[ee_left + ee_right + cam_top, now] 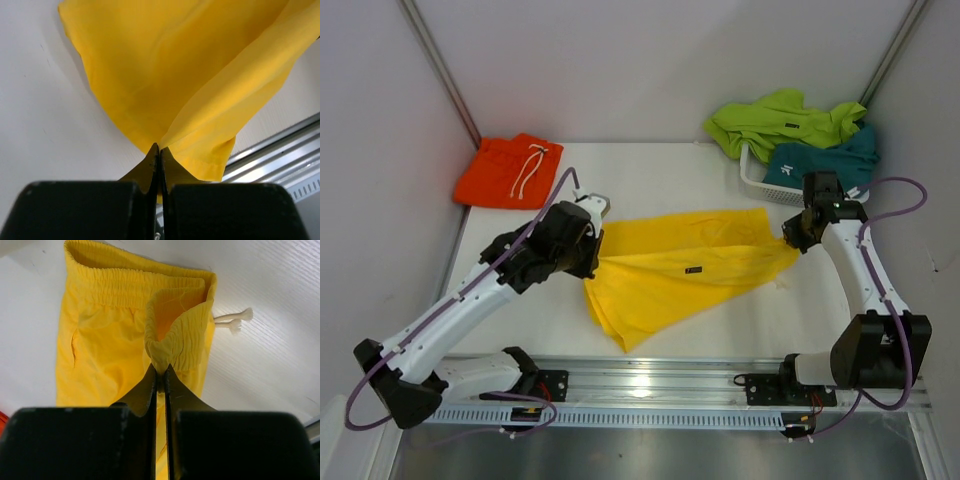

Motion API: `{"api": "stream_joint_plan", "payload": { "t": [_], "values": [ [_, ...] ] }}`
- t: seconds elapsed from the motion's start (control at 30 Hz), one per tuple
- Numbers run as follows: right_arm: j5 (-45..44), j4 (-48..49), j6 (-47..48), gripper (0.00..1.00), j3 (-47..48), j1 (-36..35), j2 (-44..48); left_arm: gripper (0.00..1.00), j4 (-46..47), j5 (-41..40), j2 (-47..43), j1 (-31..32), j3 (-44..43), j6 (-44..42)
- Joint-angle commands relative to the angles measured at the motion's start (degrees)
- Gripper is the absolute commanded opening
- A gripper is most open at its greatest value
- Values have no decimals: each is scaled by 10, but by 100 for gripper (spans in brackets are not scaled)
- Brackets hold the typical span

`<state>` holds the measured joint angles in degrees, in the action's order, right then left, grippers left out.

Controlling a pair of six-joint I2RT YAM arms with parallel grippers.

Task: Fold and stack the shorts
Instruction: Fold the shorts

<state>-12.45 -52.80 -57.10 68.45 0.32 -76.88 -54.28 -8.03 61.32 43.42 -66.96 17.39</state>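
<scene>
Yellow shorts (685, 270) are stretched across the middle of the table between both arms. My left gripper (597, 252) is shut on their leg hem (165, 145) at the left end, and the fabric fans out from the closed fingertips. At the right end my right gripper (796, 238) is shut on a bunched piece of the elastic waistband (172, 347); the white drawstring ends (235, 320) lie on the table beside it. Folded orange shorts (510, 170) lie at the back left. Lime green shorts (775, 118) and teal shorts (825, 158) sit in the basket.
A white mesh basket (760, 182) stands at the back right corner. Grey walls close in the table on three sides. A metal rail (660, 385) with the arm bases runs along the near edge, and it also shows as the rail (280, 160) in the left wrist view.
</scene>
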Motion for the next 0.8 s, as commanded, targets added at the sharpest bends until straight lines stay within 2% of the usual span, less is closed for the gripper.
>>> {"api": "stream_joint_plan", "payload": {
  "t": [0.0,0.13,0.27,0.43,0.77],
  "values": [
    [-13,47,-31,0,24,-1,-17,0,44,37,27,-34,-48,-50],
    [-5,57,-32,0,40,-1,-36,0,36,48,63,-61,-110,-65],
    [-6,49,-21,0,42,-1,-23,0,23,62,53,-63,-154,-72],
    [-2,24,-19,0,20,-1,45,0,6,152,4,-62,-150,-62],
    [-10,-66,-28,0,-1,-34,193,0,-45,202,-96,-57,-143,-45]
  ]
}}
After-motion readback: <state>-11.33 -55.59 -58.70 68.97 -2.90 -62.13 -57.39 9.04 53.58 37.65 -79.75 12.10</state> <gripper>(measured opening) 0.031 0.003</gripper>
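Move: Both hands already hold the yellow shorts stretched between them. The part still on the table centres about 20 cm right of the left hand, 10 cm ahead and 19 below. From the right hand it is some 25 cm left, level fore and aft, and 14 below. The folded red shorts lie about 36 cm ahead of the left hand and 30 left. The basket is roughly 22 cm ahead of the right hand and 15 right. Keeping the yellow shorts pinched, both hands edge forward, then lift them about 10 cm while swinging back. ##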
